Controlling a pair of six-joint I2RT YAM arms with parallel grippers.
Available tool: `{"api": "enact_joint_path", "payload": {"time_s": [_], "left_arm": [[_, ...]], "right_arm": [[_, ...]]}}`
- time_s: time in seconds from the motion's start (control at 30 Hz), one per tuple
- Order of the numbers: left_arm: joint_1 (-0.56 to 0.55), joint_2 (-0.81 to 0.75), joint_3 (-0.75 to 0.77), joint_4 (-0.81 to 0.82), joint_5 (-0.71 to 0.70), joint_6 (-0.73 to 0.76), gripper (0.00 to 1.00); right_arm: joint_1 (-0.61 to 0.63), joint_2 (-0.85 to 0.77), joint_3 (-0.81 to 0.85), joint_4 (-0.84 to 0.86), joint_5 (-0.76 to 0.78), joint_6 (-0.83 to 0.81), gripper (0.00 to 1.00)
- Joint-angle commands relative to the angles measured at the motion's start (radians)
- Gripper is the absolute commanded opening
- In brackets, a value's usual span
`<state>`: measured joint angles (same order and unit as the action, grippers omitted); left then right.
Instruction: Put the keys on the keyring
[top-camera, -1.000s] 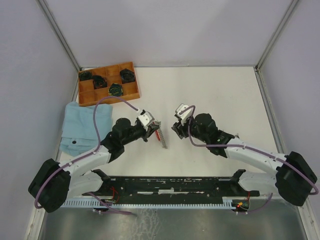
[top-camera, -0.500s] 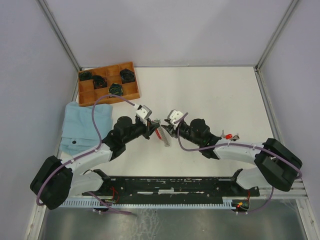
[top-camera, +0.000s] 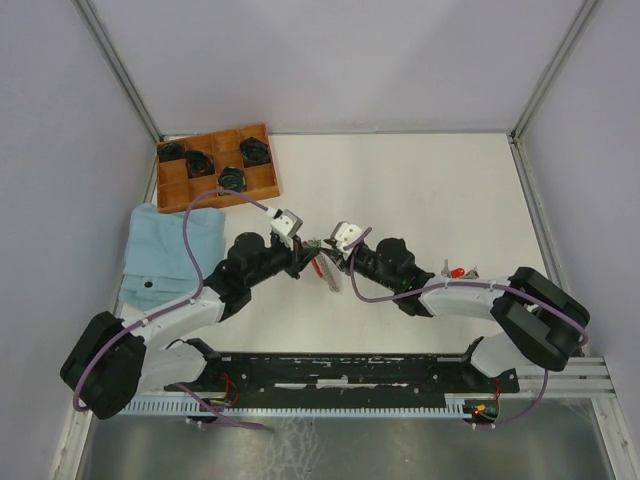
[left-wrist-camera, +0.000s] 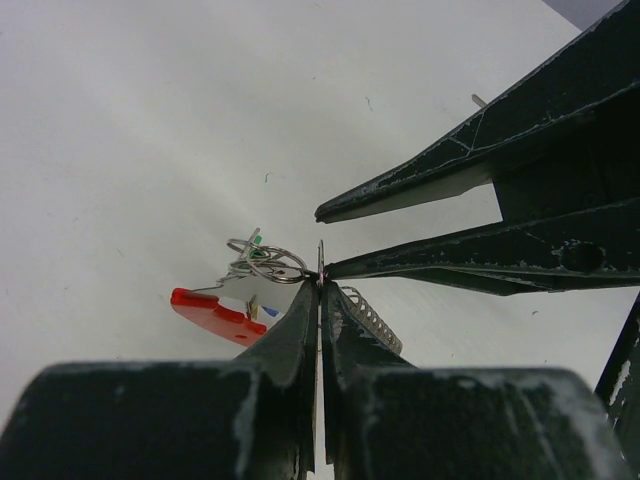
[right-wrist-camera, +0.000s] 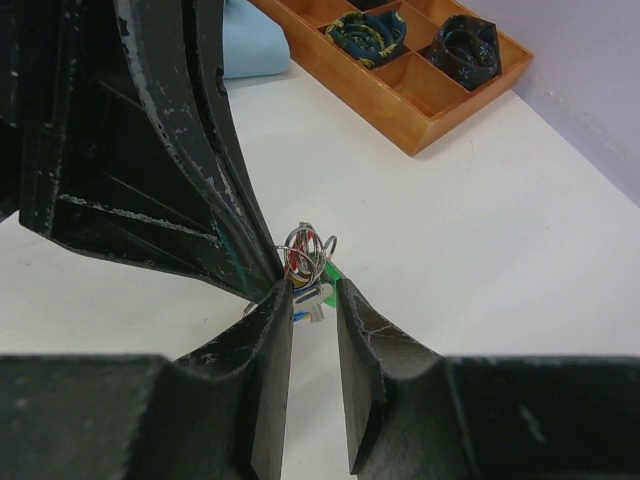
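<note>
My left gripper (left-wrist-camera: 320, 281) is shut on the keyring (left-wrist-camera: 268, 262), a cluster of small metal rings held above the table. A red strap (left-wrist-camera: 214, 312) and a silver chain (left-wrist-camera: 376, 318) hang from it. In the right wrist view the rings (right-wrist-camera: 306, 245) sit just past my right gripper (right-wrist-camera: 312, 292), whose jaws stand apart. A green-headed key (right-wrist-camera: 336, 270) and a silver key with blue on it (right-wrist-camera: 312, 302) hang at its tips. From above, both grippers (top-camera: 311, 247) (top-camera: 334, 256) meet tip to tip over the strap (top-camera: 318, 267). A red-headed key (top-camera: 456, 272) lies on the table to the right.
A wooden tray (top-camera: 262, 187) with dark round coils (top-camera: 232, 179) stands at the back left, also seen in the right wrist view (right-wrist-camera: 420, 100). A light blue cloth (top-camera: 170, 250) lies left of my left arm. A black rail (top-camera: 340, 375) runs along the near edge.
My right gripper has moved left up to the left gripper and the keyring, and its jaws have narrowed. The left gripper has stayed shut on the keyring, almost still.
</note>
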<state>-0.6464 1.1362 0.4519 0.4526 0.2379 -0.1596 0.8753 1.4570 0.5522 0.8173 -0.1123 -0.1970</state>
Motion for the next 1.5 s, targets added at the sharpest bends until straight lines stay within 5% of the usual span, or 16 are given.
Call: {"api": "enact_joint_path", "payload": {"time_s": [0.0,0.7,1.03,1.47], "left_arm": [[-0.002,-0.006,0.057,0.072,0.037,-0.044,0.03],[-0.002,0.027,0.085,0.013,0.01,-0.031,0.03],[-0.002,0.006,0.07,0.065,0.108,-0.034,0.03],[-0.021,0.006,0.069,0.13,0.117,-0.15,0.03]], "right_arm": [[0.005,0.024,0.039,0.096,-0.006,-0.012,0.3],[0.005,-0.012,0.032,0.1,0.048,-0.033,0.28],[0.005,0.01,0.051,0.069,0.025,-0.045,0.26],[0.028,0.04,0.065,0.062,0.167,-0.12,0.01]]}}
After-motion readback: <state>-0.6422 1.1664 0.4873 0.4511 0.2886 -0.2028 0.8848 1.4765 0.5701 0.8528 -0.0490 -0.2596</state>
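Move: The keyring is already pinched in my left hand, its free wire about 1 cm ahead and 1 cm to the right of that hand point, level with it. From my right hand the wire lies some 1 cm ahead and 1 cm left, level, just off my part-open tips. The red key hangs roughly 1 cm back, 2 cm left and 4 cm below my right hand; the grey coil, about 4 cm back, straight below by 6 cm. With my right hand I ease about 1 cm forward and slightly up at the keyring, then close my fingers from about a quarter open to nearly shut, pinching the wire that stands out beside my left fingertips. My left hand keeps its grip on the ring and edges about 1 cm to the right, towards the right hand. ##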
